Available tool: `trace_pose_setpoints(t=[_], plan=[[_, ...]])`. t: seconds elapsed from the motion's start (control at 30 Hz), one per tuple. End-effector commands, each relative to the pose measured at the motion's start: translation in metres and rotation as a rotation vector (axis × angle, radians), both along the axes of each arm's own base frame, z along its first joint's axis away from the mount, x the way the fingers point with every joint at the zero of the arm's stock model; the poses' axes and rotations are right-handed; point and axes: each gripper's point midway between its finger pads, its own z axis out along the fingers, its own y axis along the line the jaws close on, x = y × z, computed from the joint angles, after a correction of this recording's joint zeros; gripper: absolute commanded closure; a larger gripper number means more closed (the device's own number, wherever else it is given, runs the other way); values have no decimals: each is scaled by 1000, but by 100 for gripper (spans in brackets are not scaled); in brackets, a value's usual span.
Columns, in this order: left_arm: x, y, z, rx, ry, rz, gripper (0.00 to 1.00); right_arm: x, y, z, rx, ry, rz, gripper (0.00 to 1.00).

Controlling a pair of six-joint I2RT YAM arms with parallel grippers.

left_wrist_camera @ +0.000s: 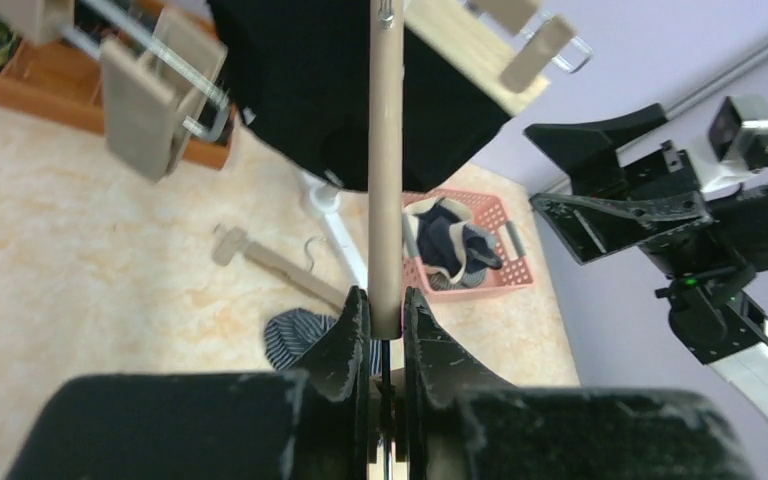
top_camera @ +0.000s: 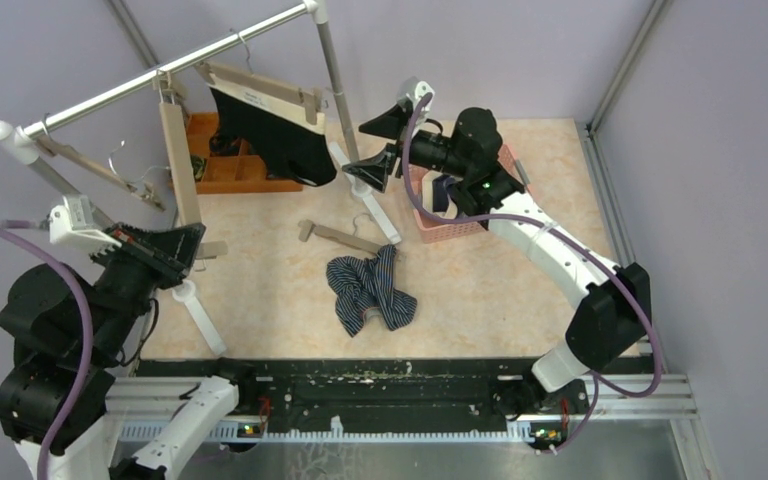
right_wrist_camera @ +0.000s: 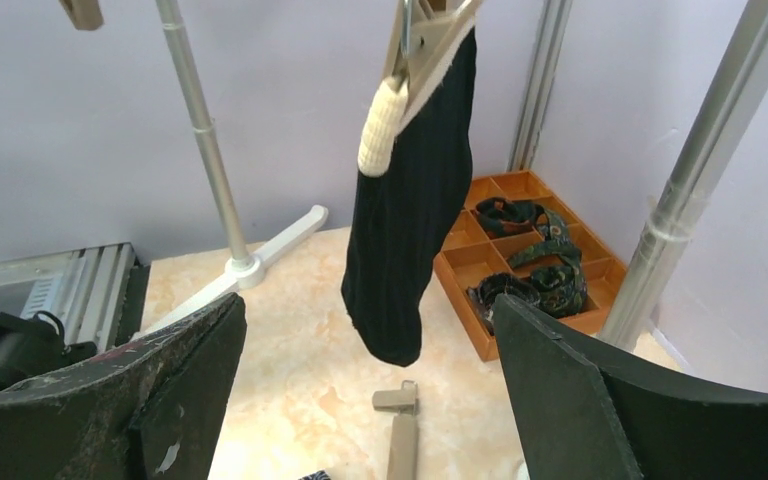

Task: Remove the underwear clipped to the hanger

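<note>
Black underwear (top_camera: 272, 138) with a beige waistband hangs clipped to a wooden hanger (top_camera: 260, 90) on the rail. In the right wrist view it (right_wrist_camera: 410, 220) dangles from a clip (right_wrist_camera: 425, 35), straight ahead of my open right gripper (right_wrist_camera: 370, 400) and apart from both fingers. From above, that right gripper (top_camera: 375, 152) sits just right of the cloth. My left gripper (left_wrist_camera: 385, 315) is shut on the bar of a second, bare wooden hanger (left_wrist_camera: 386, 150), which it holds in the air. Striped underwear (top_camera: 370, 290) lies crumpled on the table.
A pink basket (top_camera: 450, 222) holding dark underwear stands behind the right arm. An orange divided tray (right_wrist_camera: 465, 310) of rolled socks sits at the back left. A loose wooden hanger (top_camera: 345, 237) lies on the table. The rack's white feet (top_camera: 198, 310) and poles (right_wrist_camera: 200, 130) stand nearby.
</note>
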Motion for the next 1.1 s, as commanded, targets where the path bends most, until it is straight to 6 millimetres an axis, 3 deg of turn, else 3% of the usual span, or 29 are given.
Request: trace_pose_setpoints(t=[0.0, 0.23, 0.6, 1.07], plan=[[10, 15, -34, -7, 158, 116, 100, -3, -4, 16, 31, -56, -22, 8], [38, 11, -58, -4, 204, 143, 100, -2, -8, 19, 37, -79, -50, 7], [97, 9, -38, 22, 9, 190, 100, -3, -16, 20, 35, -105, -89, 7], [119, 34, -13, 106, -82, 340, 100, -10, -21, 19, 33, -119, -93, 7]])
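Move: The closed left hand still holds the empty wooden hanger by its near end; the stretch of rack rod meant for its hook is about 27 cm ahead of this hand, 3 cm left and roughly 10 cm up. From the same hand, the black underwear hangs about 21 cm ahead, 14 cm right and 3 cm lower, and the other empty hanger 13 cm ahead, 19 cm left and 2 cm higher. From the right hand, that rod stretch is about 10 cm ahead, 36 cm left and 13 cm up. Keeping its grip on the empty hanger, the left hand dips about 8 cm while starting forward and tipping down some 15 degrees, then goes on forward towards the rod, climbing back 3 to 4 cm and levelling out, for about 12 cm forward in all. It turns roughly 15 degrees counter-clockwise on the way, taking the hanger's far end under and beyond the rod between the underwear and the other empty hanger, while the right hand stays wide open and empty, almost in place. ##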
